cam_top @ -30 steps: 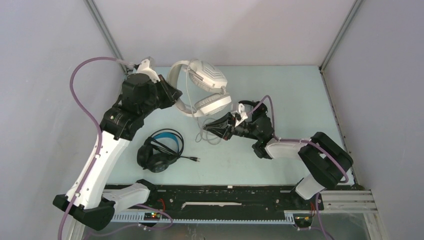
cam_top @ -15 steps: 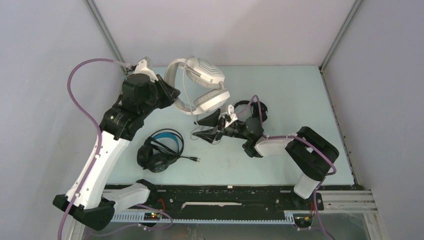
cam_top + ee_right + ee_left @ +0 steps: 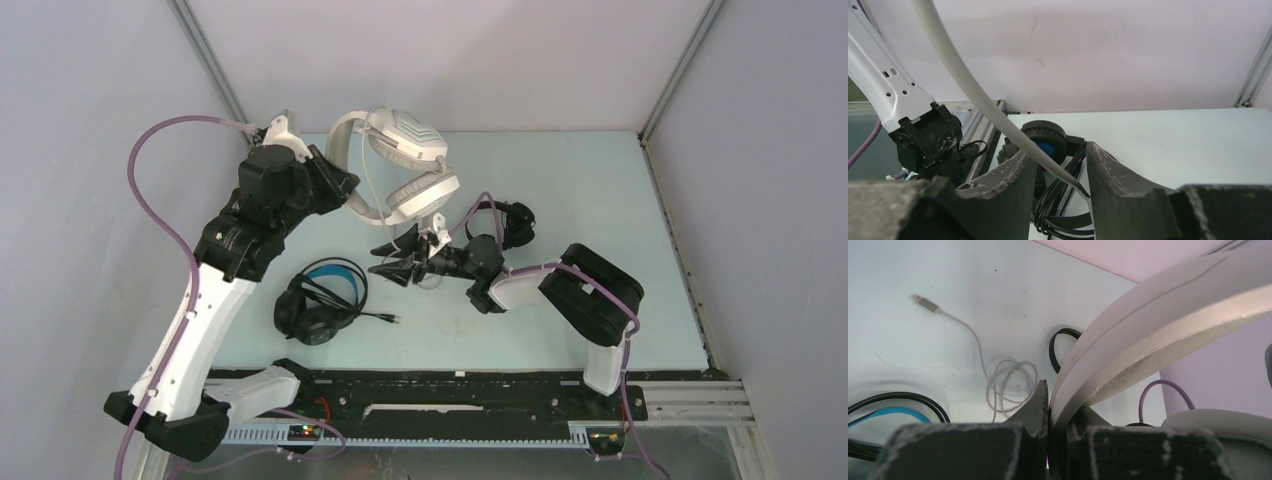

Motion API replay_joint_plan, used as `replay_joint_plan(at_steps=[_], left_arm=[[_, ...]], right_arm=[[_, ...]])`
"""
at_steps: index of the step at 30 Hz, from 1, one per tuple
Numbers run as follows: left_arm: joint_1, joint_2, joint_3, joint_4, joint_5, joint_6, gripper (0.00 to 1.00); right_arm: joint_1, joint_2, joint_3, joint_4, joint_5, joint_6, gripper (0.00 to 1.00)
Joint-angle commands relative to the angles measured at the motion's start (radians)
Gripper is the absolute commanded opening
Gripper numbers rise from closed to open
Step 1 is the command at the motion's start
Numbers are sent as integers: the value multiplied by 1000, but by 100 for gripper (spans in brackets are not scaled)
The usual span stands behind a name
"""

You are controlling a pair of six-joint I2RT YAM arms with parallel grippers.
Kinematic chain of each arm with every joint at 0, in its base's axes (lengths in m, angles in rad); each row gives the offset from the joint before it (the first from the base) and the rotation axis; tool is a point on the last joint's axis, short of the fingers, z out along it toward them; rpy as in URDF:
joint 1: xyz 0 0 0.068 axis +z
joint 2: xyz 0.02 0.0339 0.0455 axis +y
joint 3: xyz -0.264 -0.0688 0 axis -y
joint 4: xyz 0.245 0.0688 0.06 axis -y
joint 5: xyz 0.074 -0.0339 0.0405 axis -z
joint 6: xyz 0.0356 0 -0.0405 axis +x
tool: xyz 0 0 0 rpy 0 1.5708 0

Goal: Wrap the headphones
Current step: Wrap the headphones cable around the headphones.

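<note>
The bulky white headphones (image 3: 405, 165) hang above the back of the table, and my left gripper (image 3: 350, 197) is shut on their headband (image 3: 1158, 325). Their grey cable (image 3: 372, 180) drops to a loose coil (image 3: 1008, 385) on the table, its plug (image 3: 925, 302) lying apart. My right gripper (image 3: 392, 264) is held well above the table with its jaws apart. The cable (image 3: 973, 85) slants between them and touches the right finger (image 3: 1113, 175). The black headphones with a blue headband (image 3: 320, 298) lie wrapped at the front left. The small black headphones (image 3: 505, 222) lie behind the right arm.
The left arm's white link (image 3: 888, 90) rises at the table's left edge. Grey walls and metal corner posts (image 3: 210, 60) close in the table. A black rail (image 3: 430, 385) with cable ducts runs along the near edge.
My right gripper has opened and moved left through the air. The left arm has raised the white headphones slightly up and back.
</note>
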Motion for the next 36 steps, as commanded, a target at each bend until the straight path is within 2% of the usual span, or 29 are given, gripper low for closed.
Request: replay_joint_plan(at_steps=[1,6,8,11,16,21,24,27,30,36], left_arm=[[2,-38,74,111,28,-64,0],[3,-47,68,121,45,-78,0],[3,-53,65,128,61,-90,0],[3,-51,72,124,119,-110,0],[3,-83,64,135,181,-76,0],[17,-103,36,125,341,128,0],[23,-71,65,43,431,264,0],[27,-50,115,-65,309,334,0],[38,-60,119,-56,194,331,0],[55,-110,70,83,132,141,0]], right_arm=[[20,48,37,80,41,-3,42],[33,95,53,89,61,12,31],[31,108,56,96,70,21,21],[19,117,59,103,67,36,0],[-21,103,47,104,77,73,0],[-95,25,-39,102,105,99,0],[-153,-28,-93,99,92,130,0],[-198,-84,-141,77,80,126,0],[-226,-126,-167,34,80,116,0],[-224,-91,-177,41,73,131,0]])
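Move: The right hand, open with fingers pointing left, has the white headphones cable running down between its fingertips; the stretch to grip lies about 1 cm to its left and 3 cm below. The nearer white earcup hangs some 8 cm ahead, 5 cm right and 8 cm higher; the black headphones lie about 6 cm back, 12 cm left and 18 cm below. From the left hand, already holding the headband, that cable stretch is roughly 8 cm back, 6 cm right and 17 cm down. The right fingers pinch the white cable after sinking about 3.5 cm and easing slightly left, then draw it right some 9 cm and forward about 5 cm, rising again to beside the nearer earcup and turning a little clockwise. The left hand keeps its grip on the headband, pulls back about 4 cm with a slight rise, turning clockwise, then sinks and comes partly forward again. ##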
